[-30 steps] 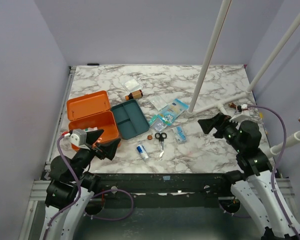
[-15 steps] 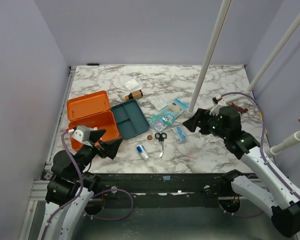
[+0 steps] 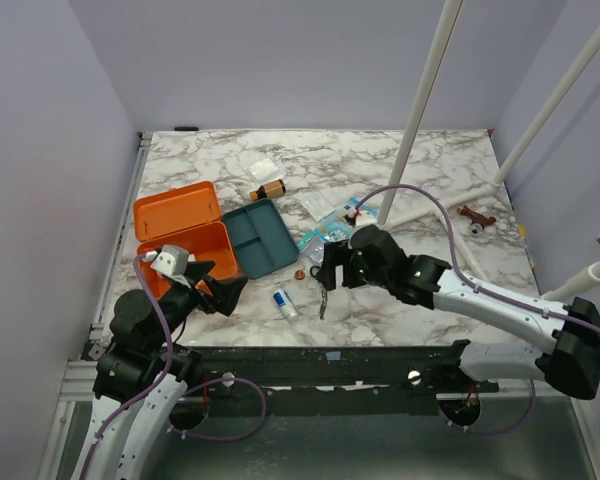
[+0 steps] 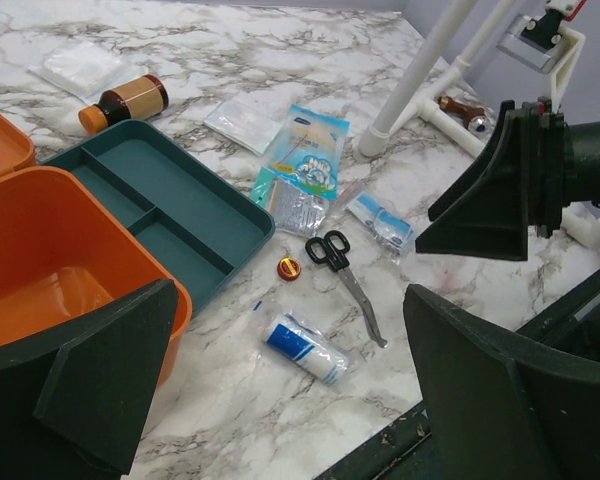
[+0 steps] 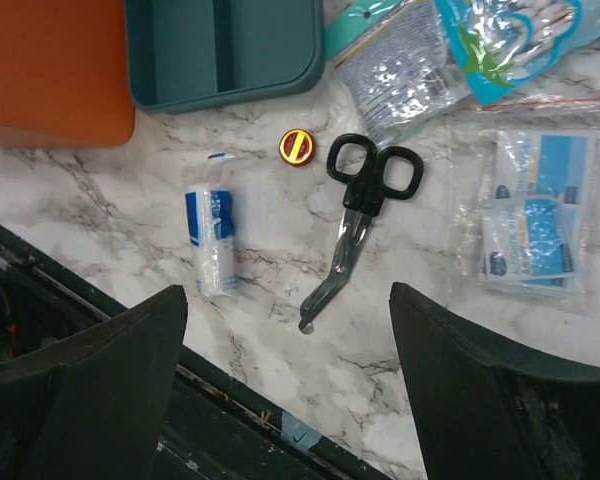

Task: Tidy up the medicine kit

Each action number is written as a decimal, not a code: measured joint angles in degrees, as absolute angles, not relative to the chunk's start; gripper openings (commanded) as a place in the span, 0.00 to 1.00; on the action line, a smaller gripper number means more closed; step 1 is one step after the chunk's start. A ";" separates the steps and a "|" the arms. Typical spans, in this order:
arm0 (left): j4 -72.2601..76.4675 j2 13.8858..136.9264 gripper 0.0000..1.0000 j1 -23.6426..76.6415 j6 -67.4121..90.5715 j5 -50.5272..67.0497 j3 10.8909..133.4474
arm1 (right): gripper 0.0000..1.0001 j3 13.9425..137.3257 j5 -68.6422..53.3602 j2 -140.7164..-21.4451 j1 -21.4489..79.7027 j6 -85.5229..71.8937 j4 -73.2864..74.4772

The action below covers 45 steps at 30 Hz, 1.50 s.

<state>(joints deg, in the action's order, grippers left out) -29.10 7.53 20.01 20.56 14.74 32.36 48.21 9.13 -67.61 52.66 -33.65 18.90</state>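
The orange medicine kit (image 3: 180,235) lies open at the left, lid back, its base (image 4: 40,270) holding only a clear packet. Beside it sits a dark teal tray (image 3: 260,237). Black-handled scissors (image 5: 365,210), a blue-and-white bandage roll (image 5: 210,240) and a small orange cap (image 5: 296,147) lie on the marble near the front edge. My right gripper (image 5: 288,340) hovers open above the scissors' blade end, touching nothing. My left gripper (image 4: 285,400) is open and empty, raised by the kit's front right corner, with the roll (image 4: 305,347) ahead of it.
A brown bottle (image 3: 268,189), a gauze packet (image 3: 264,167) and blue plastic packets (image 5: 535,215) lie behind and right of the tray. White poles (image 3: 420,110) rise at the right, a small brown object (image 3: 473,217) beside them. The table's dark front rail (image 5: 240,420) is nearer me than my right fingers.
My right arm has swung from the table's right side leftward to above the scissors, its jaws narrowing slightly. The left arm has barely moved.
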 measured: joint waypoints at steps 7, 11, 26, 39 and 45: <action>-29.69 7.57 0.98 20.01 20.58 12.53 32.42 | 0.76 54.46 15.18 -78.98 62.24 -33.69 18.55; -30.09 7.55 0.98 20.01 20.80 9.87 32.47 | 0.73 55.99 15.66 -83.79 65.04 -33.67 17.67; -32.45 6.63 0.99 19.99 21.47 3.18 33.10 | 0.65 62.04 15.64 -98.67 69.69 -33.69 16.49; -32.49 6.63 0.99 19.99 21.50 3.18 33.10 | 0.47 65.54 15.79 -105.08 69.76 -34.06 15.92; -32.47 6.63 0.98 19.99 21.50 3.18 33.10 | 0.22 65.65 16.21 -106.06 69.76 -34.09 15.94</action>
<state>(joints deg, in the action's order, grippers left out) -32.47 6.63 19.99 21.50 3.18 33.10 65.65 16.21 -106.06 69.76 -34.09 15.94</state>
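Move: The bandage roll in its clear bag lies about 13 cm to the right hand's left, 3 cm back and 13 cm below. Of its neighbours, the scissors lie about 4 cm left and 1 cm ahead of that hand, the red-and-yellow tin 10 cm left and 4 ahead, the green tray 19 cm left and 14 ahead, all roughly 14 cm down. From the left hand, the bandage roll is some 4 cm ahead, 8 to the right and 23 below. The bagged bandage roll is straddled and then pinched near its lower half by the right hand, which sweeps about 12 cm left and 12 cm down, drawing back a little, its left side tipping down some 18 degrees. Its fingers narrow all the way, fastest at the end. The open left hand swings aside about 3 cm left, turning counter-clockwise. ##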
